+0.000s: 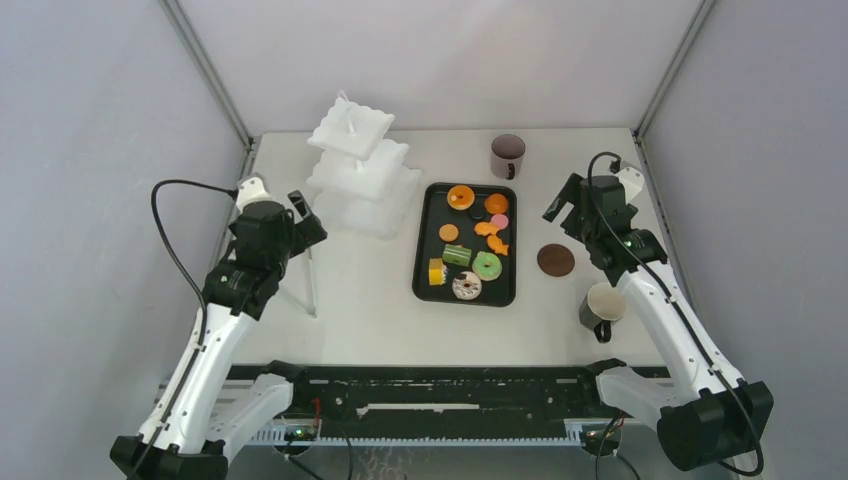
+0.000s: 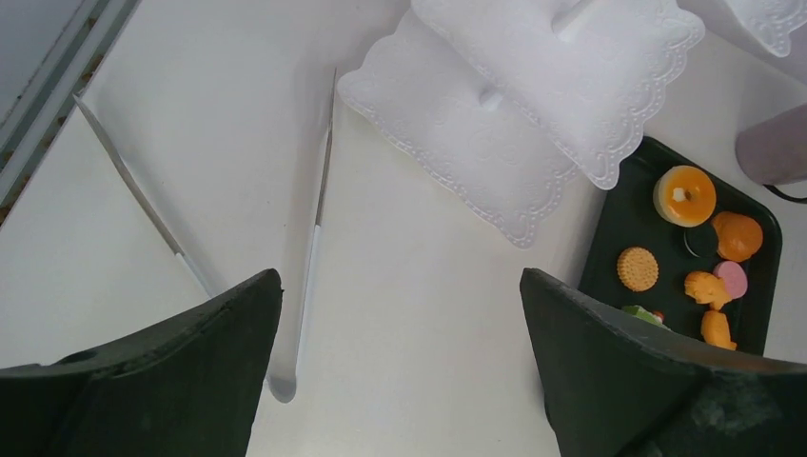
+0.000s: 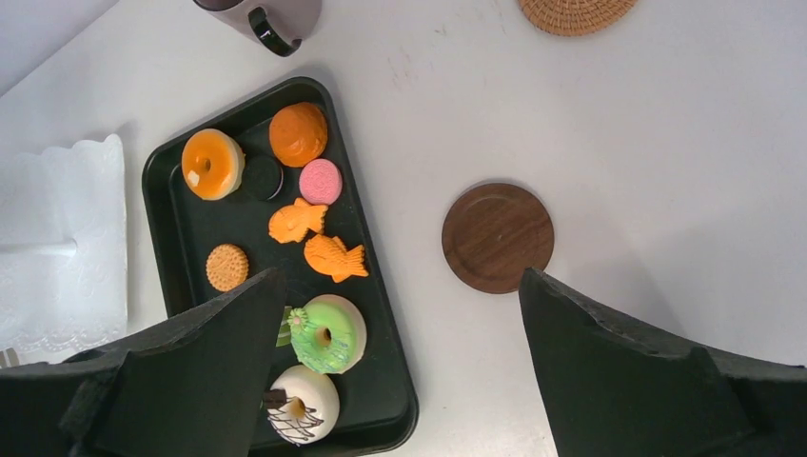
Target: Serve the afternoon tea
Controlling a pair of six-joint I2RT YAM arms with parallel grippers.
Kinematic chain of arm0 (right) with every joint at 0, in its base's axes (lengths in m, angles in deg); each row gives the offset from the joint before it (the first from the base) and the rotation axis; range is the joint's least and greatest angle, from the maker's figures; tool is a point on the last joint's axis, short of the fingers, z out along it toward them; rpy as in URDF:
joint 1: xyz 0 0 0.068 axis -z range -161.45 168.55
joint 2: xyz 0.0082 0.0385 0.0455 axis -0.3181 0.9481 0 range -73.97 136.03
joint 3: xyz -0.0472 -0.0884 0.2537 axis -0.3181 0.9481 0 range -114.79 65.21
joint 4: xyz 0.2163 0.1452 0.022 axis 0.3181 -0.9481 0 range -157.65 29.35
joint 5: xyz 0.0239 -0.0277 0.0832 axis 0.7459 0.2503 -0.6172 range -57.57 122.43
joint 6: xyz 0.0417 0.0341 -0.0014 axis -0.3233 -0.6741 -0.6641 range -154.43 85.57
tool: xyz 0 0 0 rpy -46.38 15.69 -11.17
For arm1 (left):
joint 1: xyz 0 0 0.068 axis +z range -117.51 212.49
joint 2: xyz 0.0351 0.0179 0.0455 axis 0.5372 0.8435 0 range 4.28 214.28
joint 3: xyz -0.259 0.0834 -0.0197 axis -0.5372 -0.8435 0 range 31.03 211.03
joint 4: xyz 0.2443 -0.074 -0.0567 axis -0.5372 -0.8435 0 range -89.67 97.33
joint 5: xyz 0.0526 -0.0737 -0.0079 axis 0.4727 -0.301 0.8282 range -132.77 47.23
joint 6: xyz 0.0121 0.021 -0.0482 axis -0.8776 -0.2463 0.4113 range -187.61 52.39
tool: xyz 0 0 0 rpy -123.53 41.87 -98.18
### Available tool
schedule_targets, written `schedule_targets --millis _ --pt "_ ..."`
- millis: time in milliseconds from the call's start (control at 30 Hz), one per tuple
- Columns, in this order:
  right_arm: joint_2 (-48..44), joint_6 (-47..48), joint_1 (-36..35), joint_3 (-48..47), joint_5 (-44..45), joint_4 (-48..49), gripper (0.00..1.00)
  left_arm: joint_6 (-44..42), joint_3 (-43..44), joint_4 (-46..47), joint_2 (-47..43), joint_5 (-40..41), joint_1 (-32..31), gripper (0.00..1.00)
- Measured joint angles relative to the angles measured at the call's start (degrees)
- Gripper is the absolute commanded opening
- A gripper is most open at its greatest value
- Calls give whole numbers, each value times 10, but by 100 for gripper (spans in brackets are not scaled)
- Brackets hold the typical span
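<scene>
Several toy pastries [image 1: 466,245] lie on a black tray [image 1: 421,270] at the table's middle, among them an orange doughnut [image 3: 211,163], a green doughnut [image 3: 326,333] and a white doughnut [image 3: 298,405]. One dark mug [image 1: 507,155] stands behind the tray. A second mug [image 1: 603,308] stands at the near right. My left gripper [image 1: 305,225] is open and empty over bare table, left of the white tiered stand [image 1: 360,170]. My right gripper [image 1: 565,200] is open and empty above the table, right of the tray, near a round wooden coaster [image 3: 497,237].
White tongs [image 2: 319,190] lie on the table under my left gripper. A woven coaster [image 3: 571,9] lies far right of the back mug. Grey walls close in the table on three sides.
</scene>
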Motion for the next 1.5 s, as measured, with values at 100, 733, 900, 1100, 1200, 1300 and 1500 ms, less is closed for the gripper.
schedule_targets --millis 100,733,900,1100,1200,1300,1500 --pt "0 -1 0 0 0 0 100 0 -12 4 -3 5 0 100" --pt "6 -7 0 23 -24 4 100 8 -9 -60 236 40 16 91" --pt "2 -14 0 35 -33 5 100 12 -9 -58 305 -15 75 80" --pt "-13 -15 0 56 -36 5 100 15 7 -16 388 -84 139 66" --pt "-16 -16 0 57 -36 5 99 14 33 -2 435 -103 140 57" --pt "-18 -16 0 58 -38 5 99 9 50 12 469 -111 140 42" --pt "-18 -17 0 62 -40 5 98 0 52 20 479 -123 137 34"
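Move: Below the left hand, roughly 23 cm down, some 5 cm ahead and 3 cm to its left, is the middle of the right-hand leg of the splayed tongs. The tiered cake stand rises about 19 cm ahead and 8 cm to this hand's right, its middle some 12 cm lower; the pastry tray lies about 8 cm ahead and 28 cm right, down on the table. From the right hand that tongs leg is roughly 47 cm left, 2 cm ahead and 19 cm down. Dropping about 21 cm to the tongs, the left hand tips its fingers some 40 degrees further down, drifts left, then reaches about 5 cm forward near the table as its wide-open fingers close to around a third, straddling the right-hand leg; a grip can't be seen yet. The right hand, still open and empty, sinks 3 to 4 cm and eases slightly back. ##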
